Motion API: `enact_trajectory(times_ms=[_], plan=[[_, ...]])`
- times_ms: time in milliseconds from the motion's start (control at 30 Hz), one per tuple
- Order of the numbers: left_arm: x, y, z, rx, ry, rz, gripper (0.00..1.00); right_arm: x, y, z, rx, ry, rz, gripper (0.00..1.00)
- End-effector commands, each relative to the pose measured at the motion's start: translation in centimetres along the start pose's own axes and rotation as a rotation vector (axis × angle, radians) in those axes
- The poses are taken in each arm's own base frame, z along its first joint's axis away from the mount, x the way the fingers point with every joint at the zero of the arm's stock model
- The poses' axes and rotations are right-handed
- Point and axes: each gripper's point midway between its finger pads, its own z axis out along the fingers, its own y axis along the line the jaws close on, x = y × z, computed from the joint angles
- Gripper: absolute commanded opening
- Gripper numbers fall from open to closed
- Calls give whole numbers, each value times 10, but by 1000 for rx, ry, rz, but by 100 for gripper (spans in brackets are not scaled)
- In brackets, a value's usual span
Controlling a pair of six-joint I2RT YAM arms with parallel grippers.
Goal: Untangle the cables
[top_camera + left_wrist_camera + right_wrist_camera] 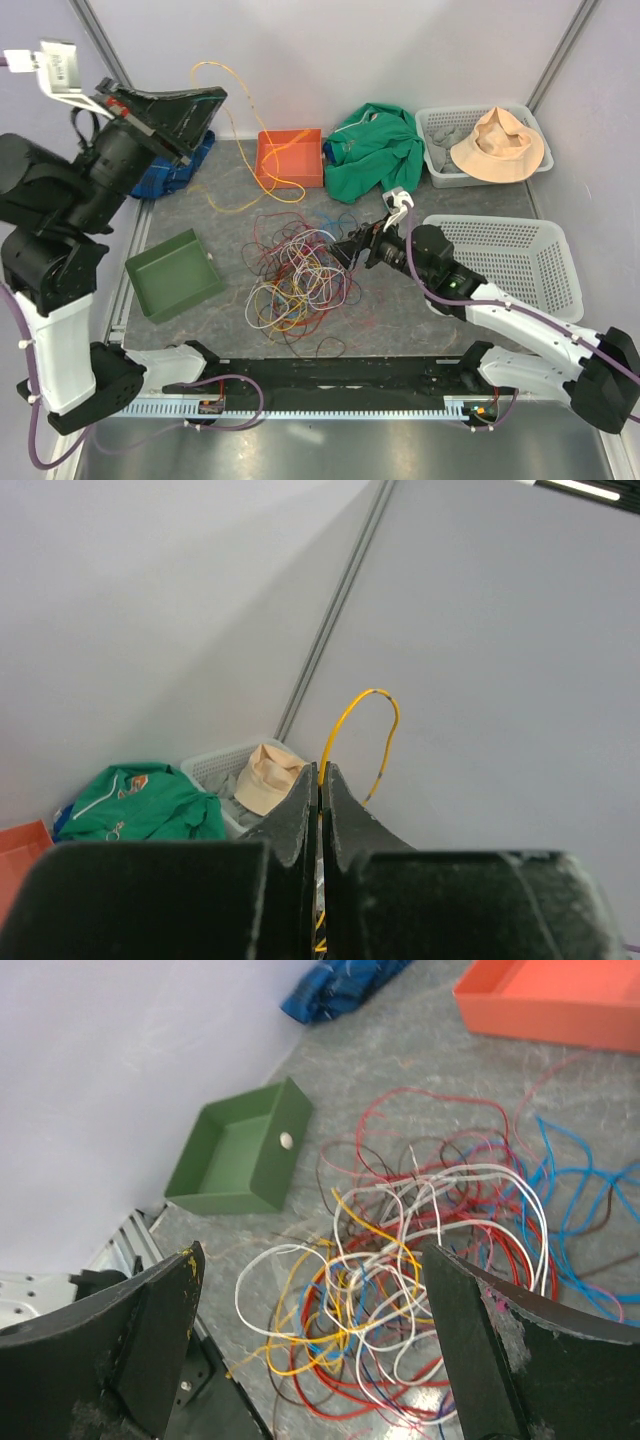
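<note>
The cables lie in a loose tangle (300, 275) of red, white, yellow, blue and purple loops on the grey mat, seen close up in the right wrist view (400, 1290). My right gripper (345, 250) hovers over the tangle's right side, open (310, 1260), with nothing between its fingers. My left gripper (218, 96) is raised high at the back left, shut (321, 770) on one yellow cable (360, 695). That yellow cable (215, 64) arcs up from the jaws and trails down past the orange tray to the mat.
A green box (173, 273) sits left of the tangle and an orange tray (290, 157) behind it. A green garment (378, 150) and a white basket (437, 120) holding a hat (497, 145) are at the back. Another white basket (510, 262) stands at the right, with blue cloth (170, 172) at the back left.
</note>
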Motion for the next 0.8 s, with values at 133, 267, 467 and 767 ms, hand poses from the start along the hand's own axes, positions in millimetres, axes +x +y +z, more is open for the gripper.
enact_trajectory(times_ms=[133, 267, 467, 767], plan=[[91, 79, 18, -261, 205, 64, 2, 24, -10, -1, 24, 42, -3, 98], [123, 138, -10, -524, 257, 132, 2, 29, -19, -17, 63, 47, -6, 98], [157, 215, -92, -990, 243, 133, 2, 26, -22, -41, 90, 27, -12, 98], [175, 254, -192, -1313, 153, 73, 2, 33, -23, -52, 84, 36, -6, 98]])
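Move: The left hand, high up with the yellow cable already pinched, has the green bin about 28 cm to its left, 14 cm ahead and some 62 cm below. From that hand, the cable pile lies about 14 cm ahead and 7 cm right, and the blue cloth about 60 cm ahead and 40 cm left, both at table level. From the open right hand, the pile is about 10 cm ahead and 12 cm left, 25 cm down, and the bin 10 cm ahead and 47 cm left. Keeping its pinch on the yellow cable, the left hand sinks about 30 cm towards the green bin, first reaching some 10 cm forward and then drawing half of that back as it sweeps left. Its fingers tip down about 40 degrees and swing about 50 degrees counter-clockwise. The right hand, open and empty, dips slightly and draws a few centimetres right and back, away from the pile. ##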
